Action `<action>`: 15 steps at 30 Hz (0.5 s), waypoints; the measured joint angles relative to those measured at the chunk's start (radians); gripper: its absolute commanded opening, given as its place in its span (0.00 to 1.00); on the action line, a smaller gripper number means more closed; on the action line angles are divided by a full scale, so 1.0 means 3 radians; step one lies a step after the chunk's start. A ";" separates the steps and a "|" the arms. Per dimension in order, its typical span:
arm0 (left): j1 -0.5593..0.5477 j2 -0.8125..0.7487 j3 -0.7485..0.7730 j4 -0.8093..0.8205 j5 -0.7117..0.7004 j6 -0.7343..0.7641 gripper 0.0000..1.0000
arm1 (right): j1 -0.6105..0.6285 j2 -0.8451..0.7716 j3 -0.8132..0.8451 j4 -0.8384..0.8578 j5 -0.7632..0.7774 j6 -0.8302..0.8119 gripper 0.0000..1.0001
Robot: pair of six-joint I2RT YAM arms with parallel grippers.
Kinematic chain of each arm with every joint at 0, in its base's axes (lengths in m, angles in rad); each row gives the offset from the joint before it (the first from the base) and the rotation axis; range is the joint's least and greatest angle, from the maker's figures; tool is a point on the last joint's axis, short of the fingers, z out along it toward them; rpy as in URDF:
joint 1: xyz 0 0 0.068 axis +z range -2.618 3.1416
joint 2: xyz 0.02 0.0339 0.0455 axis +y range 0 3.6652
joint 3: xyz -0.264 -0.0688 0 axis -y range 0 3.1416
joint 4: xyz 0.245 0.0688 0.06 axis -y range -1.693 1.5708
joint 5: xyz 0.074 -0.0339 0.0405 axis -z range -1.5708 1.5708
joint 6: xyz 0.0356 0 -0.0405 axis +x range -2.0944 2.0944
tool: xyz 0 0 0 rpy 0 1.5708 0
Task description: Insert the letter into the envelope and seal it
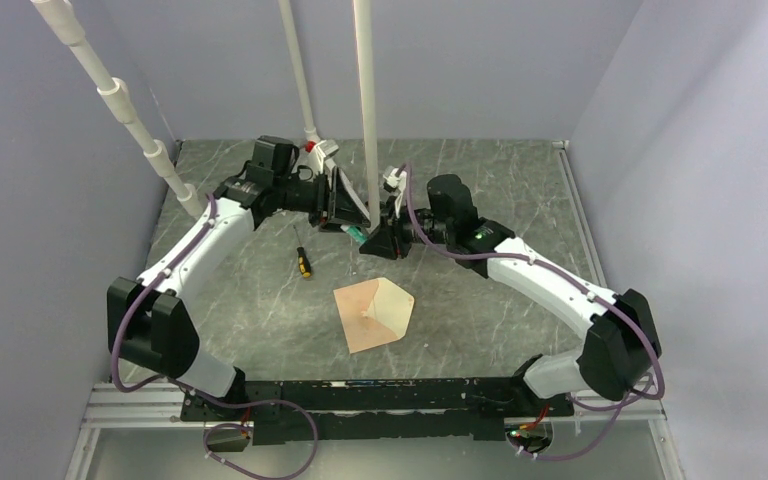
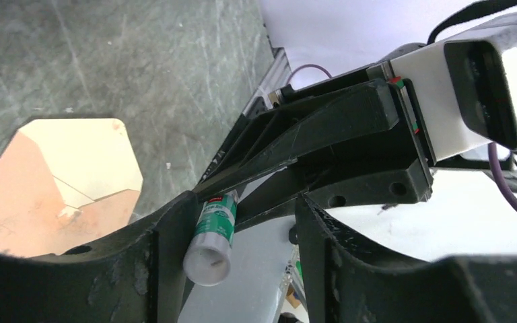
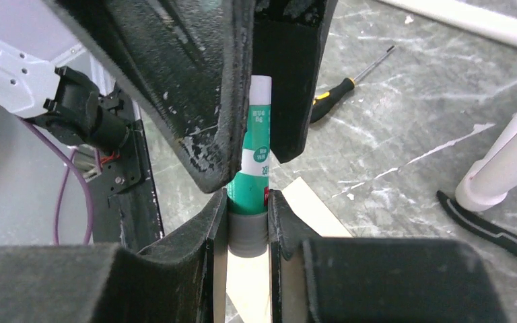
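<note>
The peach envelope (image 1: 375, 315) lies flat on the marble table with its paler pointed flap open; it also shows in the left wrist view (image 2: 20, 208). The letter is hidden from view. Both grippers meet in the air behind the envelope around a green glue stick (image 1: 355, 232). My right gripper (image 3: 248, 202) is shut on the grey lower end of the glue stick (image 3: 256, 168). My left gripper (image 2: 242, 208) is open, its jaws straddling the stick's white end (image 2: 214, 229), which rests against one finger with a wide gap to the other.
A black-and-yellow screwdriver (image 1: 303, 262) lies on the table left of the envelope, also seen in the right wrist view (image 3: 336, 91). White poles (image 1: 367, 100) stand just behind the grippers. A black strap-like object (image 3: 485, 225) lies by a pole base.
</note>
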 measured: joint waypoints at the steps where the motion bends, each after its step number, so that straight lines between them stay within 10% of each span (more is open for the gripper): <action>1: 0.0013 -0.0020 0.0000 -0.0005 0.0074 0.0046 0.56 | 0.0000 -0.0025 0.0024 -0.0015 -0.0019 -0.0056 0.00; 9: 0.0031 -0.0057 0.0001 -0.0338 0.0328 0.0551 0.34 | 0.0038 -0.0094 0.0052 -0.0169 -0.0200 -0.0259 0.00; 15: 0.0041 -0.0057 0.0067 -0.0636 0.0431 0.0945 0.39 | 0.0048 -0.0095 0.0100 -0.0257 -0.0337 -0.0369 0.00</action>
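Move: The glue stick, its base already in the right fingers, has its middle some 3 cm back, 3 cm right and 2 cm below the left hand, about 4 cm left and 1 cm ahead of the right hand. From the left hand, the envelope lies about 7 cm back, 5 cm right, and the screwdriver 7 cm ahead, 9 cm left, both some 22 cm down on the table. Left fingers move back about 3 cm, closing around the glue stick's cap end; right keeps hold, drawing back 2 cm. ##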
